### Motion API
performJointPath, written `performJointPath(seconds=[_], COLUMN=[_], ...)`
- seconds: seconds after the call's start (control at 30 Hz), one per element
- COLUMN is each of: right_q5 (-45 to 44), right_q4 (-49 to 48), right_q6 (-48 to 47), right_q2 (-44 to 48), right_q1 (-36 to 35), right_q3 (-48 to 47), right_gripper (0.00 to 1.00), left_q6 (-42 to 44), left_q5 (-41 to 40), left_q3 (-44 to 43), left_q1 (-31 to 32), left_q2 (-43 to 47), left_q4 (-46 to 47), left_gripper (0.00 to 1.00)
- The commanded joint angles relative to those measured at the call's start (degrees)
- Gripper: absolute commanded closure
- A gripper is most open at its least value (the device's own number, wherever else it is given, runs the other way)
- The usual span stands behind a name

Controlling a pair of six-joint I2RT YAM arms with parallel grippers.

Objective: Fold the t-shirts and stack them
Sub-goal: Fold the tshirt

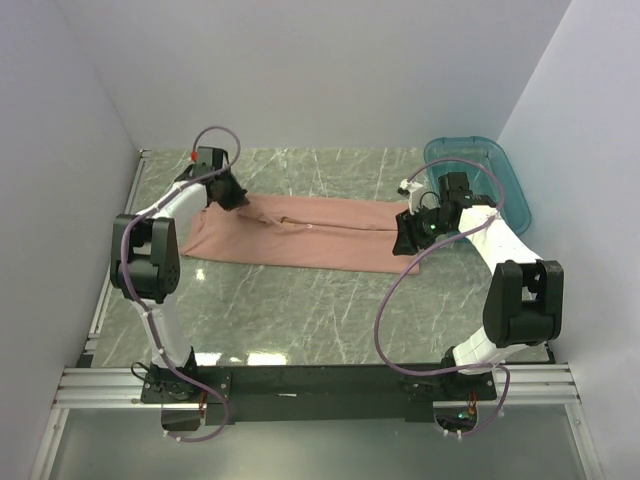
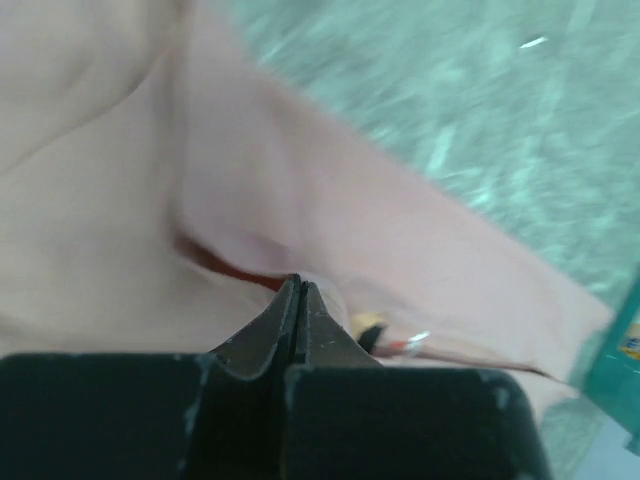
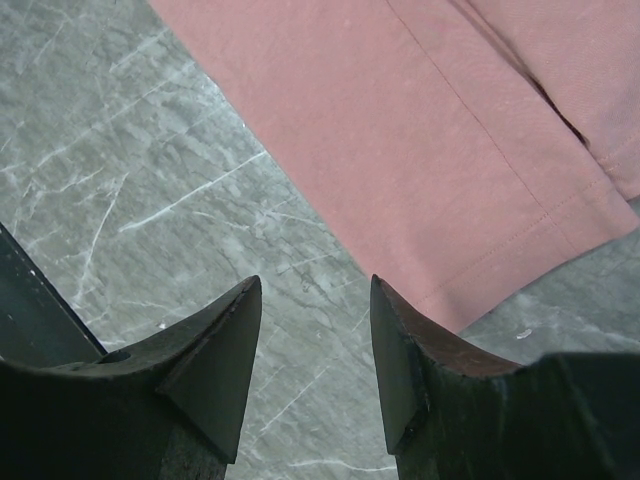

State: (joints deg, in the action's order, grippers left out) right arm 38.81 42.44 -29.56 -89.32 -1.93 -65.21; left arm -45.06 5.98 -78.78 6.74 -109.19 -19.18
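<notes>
One salmon-pink t-shirt lies as a long folded strip across the middle of the marble table. My left gripper is at the strip's far left corner. In the left wrist view its jaws are pressed together at the tips, pinching a pucker of the pink t-shirt beside a red-brown edge. My right gripper hovers over the strip's right end. In the right wrist view it stands open over bare marble, with the t-shirt's hemmed corner just beyond its right finger.
A teal plastic tub stands at the back right, close behind the right arm; its edge shows in the left wrist view. White walls enclose the table on three sides. A black rail runs along the near edge.
</notes>
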Motion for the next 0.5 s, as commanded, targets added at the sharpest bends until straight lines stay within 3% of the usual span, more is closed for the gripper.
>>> performJointPath(seconds=[0.0,0.47], right_q5=[1.2,1.7], right_q4=[-0.6,-0.4], right_q6=[-0.7,-0.9], right_q2=[1.7,1.6], right_q1=[0.5,1.1], right_q3=[0.3,0.3], right_gripper=[0.46,0.46], left_q6=[2.2,6.2], left_q5=[5.5,15.9], left_q3=[-6.5,-23.3], left_q1=[0.2,1.3], left_q2=[-3.2,-16.4], left_q4=[1.1,1.0], left_gripper=[0.99,0.97])
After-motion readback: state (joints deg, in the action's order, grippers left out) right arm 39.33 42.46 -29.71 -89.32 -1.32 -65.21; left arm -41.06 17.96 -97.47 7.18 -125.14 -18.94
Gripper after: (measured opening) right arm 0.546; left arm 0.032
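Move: The left hand already pinches a raised flap of the t-shirt near its far-left part. The t-shirt's far edge, where the flap is being taken, lies about 4 cm ahead and 4 cm to the right, some 5 cm below; the fold's open mouth is about 9 cm right and 5 cm back, and the near edge roughly 16 cm straight back. From the right hand, that stretch of far edge lies some 17 cm ahead and 31 cm left, 8 cm below. The left hand keeps its pinch on the t-shirt's flap and carries it about 6 cm forward and 4 cm right, out to the far edge, quickly at first and then easing off. On the way it rises some 1.5 cm, then sinks about 2 cm towards the table with the fingers staying shut, while the wrist turns roughly 10 degrees clockwise. ##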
